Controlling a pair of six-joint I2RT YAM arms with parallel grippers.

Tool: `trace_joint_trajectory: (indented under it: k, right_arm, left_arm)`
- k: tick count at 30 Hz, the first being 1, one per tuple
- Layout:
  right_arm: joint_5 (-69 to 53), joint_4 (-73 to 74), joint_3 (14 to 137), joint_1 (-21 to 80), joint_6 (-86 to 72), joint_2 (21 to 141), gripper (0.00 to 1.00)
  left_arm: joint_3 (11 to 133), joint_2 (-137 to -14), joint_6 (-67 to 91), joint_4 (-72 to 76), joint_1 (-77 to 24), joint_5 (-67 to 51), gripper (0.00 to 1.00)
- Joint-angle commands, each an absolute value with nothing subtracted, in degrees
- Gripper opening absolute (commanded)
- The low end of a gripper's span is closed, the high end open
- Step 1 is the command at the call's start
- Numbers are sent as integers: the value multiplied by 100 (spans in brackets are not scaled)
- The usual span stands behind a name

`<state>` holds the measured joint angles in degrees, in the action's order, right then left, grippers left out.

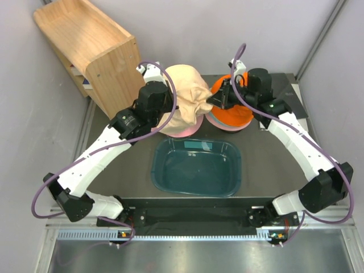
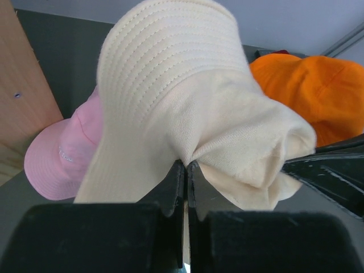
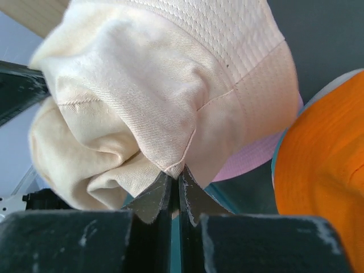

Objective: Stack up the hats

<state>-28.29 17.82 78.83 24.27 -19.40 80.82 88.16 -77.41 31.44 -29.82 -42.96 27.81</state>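
Observation:
A beige hat (image 1: 187, 98) hangs bunched between the two arms, above a pink hat (image 1: 183, 132) lying on the table. My left gripper (image 2: 186, 165) is shut on a fold of the beige hat (image 2: 170, 85) from the left. My right gripper (image 3: 175, 175) is shut on another fold of the beige hat (image 3: 159, 85) from the right. An orange hat (image 1: 234, 115) tops a small pile at the back right, with teal and pink brims showing under it. In the left wrist view the pink hat (image 2: 60, 162) lies lower left and the orange hat (image 2: 318, 91) right.
A dark teal tub (image 1: 196, 166) sits just in front of the hats, in the middle of the dark mat. A wooden shelf unit (image 1: 88, 48) stands at the back left, close to the left arm. Grey walls close the back and sides.

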Motion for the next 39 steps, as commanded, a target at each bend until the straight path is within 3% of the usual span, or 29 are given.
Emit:
trace_joint_trajectory:
  k: [1,6,16,29,39]
  right_arm:
    - [-2523,1872,8472,2487,-1828,7910,0]
    - [-2505,1714,8621,2496,-1995,8208,0]
    - [-2338,2144,10045,2514,-2083,9403,0]
    - [-1925,2391,11144,2689,-2136,10634,0]
    - [-1582,2347,11654,2795,-2109,11197,0]
  left_arm:
    - [8719,-7541,3190,-2681,-4210,3023,0]
    - [8517,-7567,3225,-2751,-4052,3217,0]
    - [8482,-7506,3551,-3156,-3920,3920,0]
    - [7471,-7804,3955,-2698,-2532,2304,0]
    - [7076,-8138,4210,-2734,-1960,2127,0]
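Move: The pink hat stack, where the cream hat held between both hands is being taken, sits about 6 cm ahead of the left hand, level sideways and some 17 cm below. From the right hand it is about 3 cm ahead, 14 cm left and 12 cm down. The orange hat lies about 3 cm ahead and 11 cm right of the right hand, 10 cm lower; the empty tray is some 22 cm back, 5 cm left and 28 cm down. Both carry the still-pinched cream hat towards the pink stack: left down, left and forward 16 cm, right forward-left 12. ##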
